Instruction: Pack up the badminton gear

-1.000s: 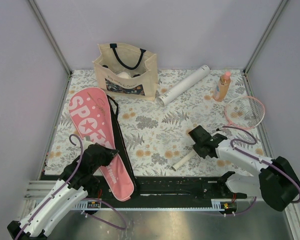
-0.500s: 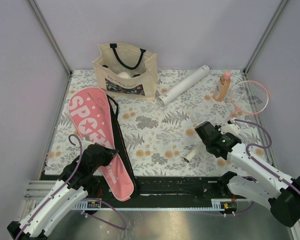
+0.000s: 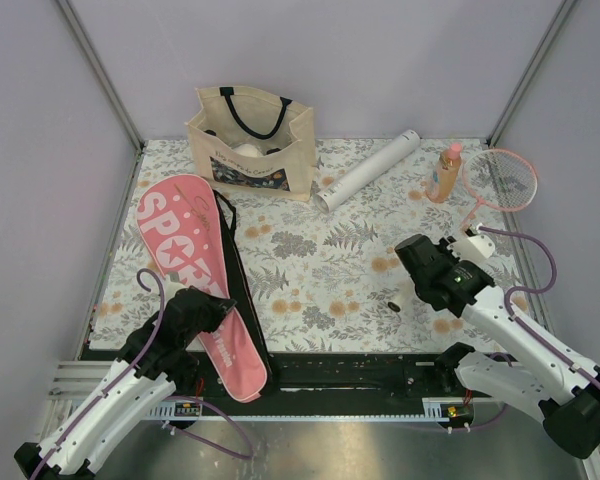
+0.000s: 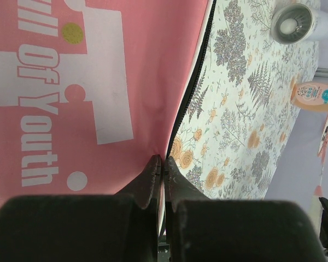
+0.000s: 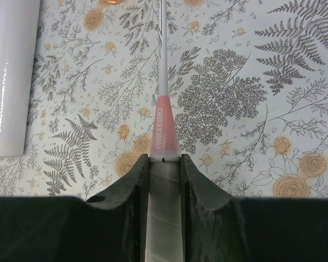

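Note:
The pink SPORT-lettered case (image 3: 180, 240) lies flat at the left of the table. My left gripper (image 3: 218, 305) is shut on its zipper edge near the narrow end; in the left wrist view the fingertips (image 4: 163, 159) pinch where the pink fabric (image 4: 71, 82) meets the black zip. A pink-rimmed racket (image 3: 500, 180) slants up toward the back right corner. My right gripper (image 3: 460, 255) is shut on its white handle; in the right wrist view the jaws (image 5: 164, 158) press both sides of the grip, just below the pink collar (image 5: 165, 125). The long white tube (image 3: 368, 170) lies at the back.
A beige tote (image 3: 252, 145) with dark straps stands at the back left, pale things inside it. An orange bottle (image 3: 445, 172) with a pink cap stands near the racket head. The purple walls close in on both sides. The tube (image 5: 11, 76) lies left of the racket shaft.
The right gripper has carried the racket back and to the right. Its head rose from the table's right edge toward the back corner, and the handle left the mat. The left arm has not moved.

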You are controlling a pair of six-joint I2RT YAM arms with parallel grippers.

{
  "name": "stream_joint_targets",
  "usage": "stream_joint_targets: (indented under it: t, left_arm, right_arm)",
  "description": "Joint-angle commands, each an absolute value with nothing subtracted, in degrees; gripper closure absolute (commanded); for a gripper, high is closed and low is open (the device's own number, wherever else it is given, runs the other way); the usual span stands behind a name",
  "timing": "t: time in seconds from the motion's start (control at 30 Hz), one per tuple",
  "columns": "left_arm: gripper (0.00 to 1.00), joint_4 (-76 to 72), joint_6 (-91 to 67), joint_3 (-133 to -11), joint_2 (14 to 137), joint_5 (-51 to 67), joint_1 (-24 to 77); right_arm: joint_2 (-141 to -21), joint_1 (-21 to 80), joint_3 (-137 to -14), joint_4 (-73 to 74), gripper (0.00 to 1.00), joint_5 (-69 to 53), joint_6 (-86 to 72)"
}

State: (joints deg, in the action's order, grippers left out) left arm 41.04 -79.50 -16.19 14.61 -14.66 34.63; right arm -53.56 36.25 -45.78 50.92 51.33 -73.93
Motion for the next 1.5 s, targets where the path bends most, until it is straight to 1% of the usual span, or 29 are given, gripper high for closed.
stream_joint_targets:
  t: [0.0,0.2,0.43,0.7,0.9,1.0,1.1,1.2,1.3,1.47]
  left_arm:
    - [1.0,39.73,-79.37,-18.98,13.89,-17.14,34.72]
    - [1.0,39.73,-79.28,-19.07,13.8,-17.31,34.72]
    - [1.0,40.43,-79.37,-19.34,13.36,-17.58,34.63]
    - [1.0,41.22,-79.45,-19.42,12.57,-17.93,34.72]
    - [1.0,41.4,-79.45,-19.6,12.3,-18.28,34.72]
    - [1.0,41.66,-79.37,-19.86,12.22,-18.46,34.72]
    - [1.0,42.01,-79.37,-19.86,12.04,-18.72,34.72]
    - [1.0,42.1,-79.19,-19.86,11.78,-19.07,34.63]
    - [1.0,42.36,-79.1,-20.04,11.69,-19.33,34.63]
    - [1.0,42.28,-79.28,-19.95,11.95,-19.6,34.72]
  right_arm:
    - [-52.47,36.12,-48.34,51.5,1.0,59.32,-72.34]
    - [-51.51,36.12,-49.13,51.77,1.0,60.55,-71.46]
    - [-50.8,36.12,-53.08,51.77,1.0,63.98,-66.72]
    - [-49.48,36.04,-59.14,48.26,1.0,70.83,-56.09]
    - [-49.48,36.04,-62.14,38.87,1.0,73.56,-44.67]
    - [-49.66,35.95,-63.19,34.03,1.0,73.04,-38.6]
    - [-50.62,36.12,-64.33,32.36,1.0,72.77,-36.22]
    - [-51.24,36.12,-64.25,26.04,1.0,70.94,-29.21]
    - [-51.5,36.12,-64.6,20.22,1.0,65.85,-24.0]
    - [-52.38,36.12,-65.21,21.44,1.0,54.34,-23.81]
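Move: The racket already in the right gripper is meant for the pink racket bag, whose middle lies about 57 cm to that gripper's left, nearly level with it in reach (some 1 cm farther out) and 13 cm lower. The bottle stands roughly 32 cm ahead and 11 cm to the right; the white tube lies 36 cm ahead and 11 cm to the left. From the left gripper, which pinches the bag's edge, the bag's middle is about 8 cm ahead, 8 cm left and 3 cm down. Lift the right gripper some 18 cm, slowly at first and then briskly, keeping the racket handle pinched. Let it swing a few centimetres right on the way, then finish by easing forward and partly back left, while the wrist tips the fingers up about 25 degrees to near level, raising the racket's head. Keep the left gripper's pinch on the racket bag's edge. ##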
